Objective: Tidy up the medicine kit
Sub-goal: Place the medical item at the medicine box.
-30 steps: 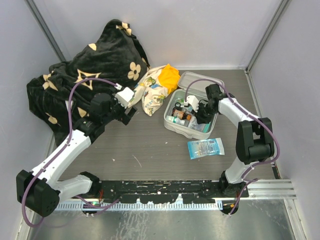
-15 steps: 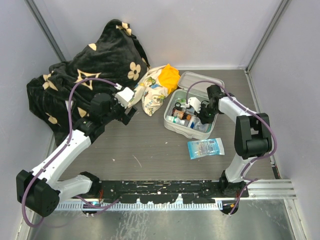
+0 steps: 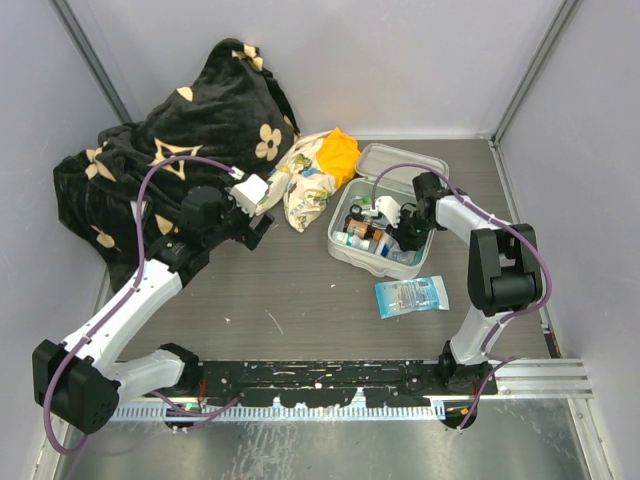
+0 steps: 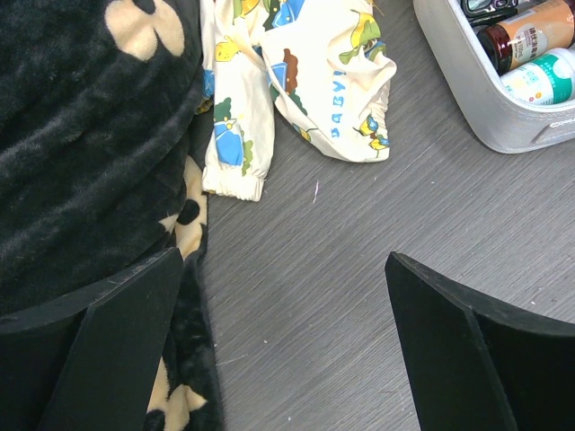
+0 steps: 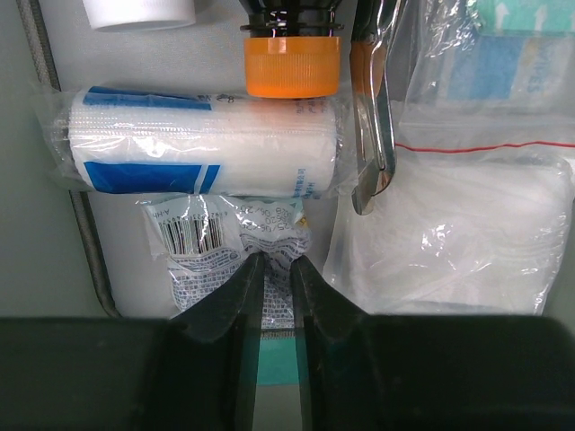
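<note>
The medicine kit (image 3: pixel 343 254) is a pale grey case standing open right of centre, its lid (image 3: pixel 403 163) folded back. My right gripper (image 3: pixel 399 226) reaches down into it. In the right wrist view its jaws (image 5: pixel 277 260) stand a narrow gap apart, and the crumpled edge of a printed barcode packet (image 5: pixel 193 241) lies between the tips. Beyond lie a wrapped gauze roll (image 5: pixel 198 144), an orange-capped bottle (image 5: pixel 292 63), metal tweezers (image 5: pixel 373 135) and a clear zip bag (image 5: pixel 458 224). My left gripper (image 4: pixel 287 296) hangs wide open over bare tabletop, left of the kit (image 4: pixel 485 99).
A big black blanket (image 3: pixel 170 150) with cream flowers fills the back left. A cartoon-print cloth with an orange piece (image 3: pixel 310 180) lies between the blanket and the kit. A blue packet (image 3: pixel 411 295) lies on the table in front of the kit. Grey walls close in three sides.
My right gripper has shifted a little inside the case and its jaws have parted slightly. The left arm has not moved.
</note>
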Tool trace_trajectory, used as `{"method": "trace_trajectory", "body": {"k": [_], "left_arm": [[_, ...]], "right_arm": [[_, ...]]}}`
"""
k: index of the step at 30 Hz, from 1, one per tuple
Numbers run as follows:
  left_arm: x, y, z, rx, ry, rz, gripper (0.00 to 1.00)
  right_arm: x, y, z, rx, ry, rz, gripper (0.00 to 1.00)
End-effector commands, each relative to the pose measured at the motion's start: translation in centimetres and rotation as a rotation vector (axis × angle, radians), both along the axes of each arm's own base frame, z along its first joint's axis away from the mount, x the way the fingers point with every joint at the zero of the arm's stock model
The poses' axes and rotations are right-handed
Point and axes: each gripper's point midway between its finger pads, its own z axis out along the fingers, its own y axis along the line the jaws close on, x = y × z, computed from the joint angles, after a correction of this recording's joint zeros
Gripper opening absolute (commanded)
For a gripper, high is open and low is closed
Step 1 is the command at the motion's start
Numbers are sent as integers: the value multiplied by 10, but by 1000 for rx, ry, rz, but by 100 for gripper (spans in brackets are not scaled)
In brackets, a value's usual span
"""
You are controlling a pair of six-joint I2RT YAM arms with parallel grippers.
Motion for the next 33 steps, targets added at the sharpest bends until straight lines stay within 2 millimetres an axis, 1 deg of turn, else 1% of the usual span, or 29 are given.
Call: {"method": "trace_trajectory", "body": {"k": [1,8,15,18,22,26,29,33], "left_arm": [[5,-2,18,-33,-61,-3,98],[4,-2,19,-31,-64,-5,98],[3,-1,17,-19,-58,-12,98],[3,-2,16,-16,-52,-17,98],[3,-3,14,-15,-47,-24,98],[3,-4,16,-18,-54,-27,98],[3,-3,16,-17,-54,-24,98],[2,-3,14,-14,-53,-28,98]], "right_arm": [[-1,-1,2,-1,0,-10,28],[3,1,26,12,-42,-13,45],[8,8,59,66,-93,-44,70],[8,13,73,100,-114,-63,76],[3,20,89,159,-127,-84,77],[-9,31,94,207,-123,-87,77],[-16,34,89,198,-129,-113,76],[-21,37,77,165,-140,-116,75]]}}
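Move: In the near right corner of the medicine box, the small clear bag with the teal header is still between the right fingertips, its middle about 2 cm back and 1 cm below. From that hand the bandage roll lies 4 cm left and 2 cm back, the zip bag of gauze 5 cm ahead and 1 cm left, the brown bottle some 9 cm left and 2 cm ahead. From the left hand the clear bag is roughly 28 cm right, 3 cm back and 20 cm below. Letting go of the clear bag on the box floor, the right hand carries on opening its barely parted fingers until they stand about three-quarters open, staying almost in place at first. It then rises some 7.5 cm straight off the bag, drifting 3 cm left and, late on, 2 cm back, while the wrist tilts around 10 degrees, fingertips swinging up to the left. ##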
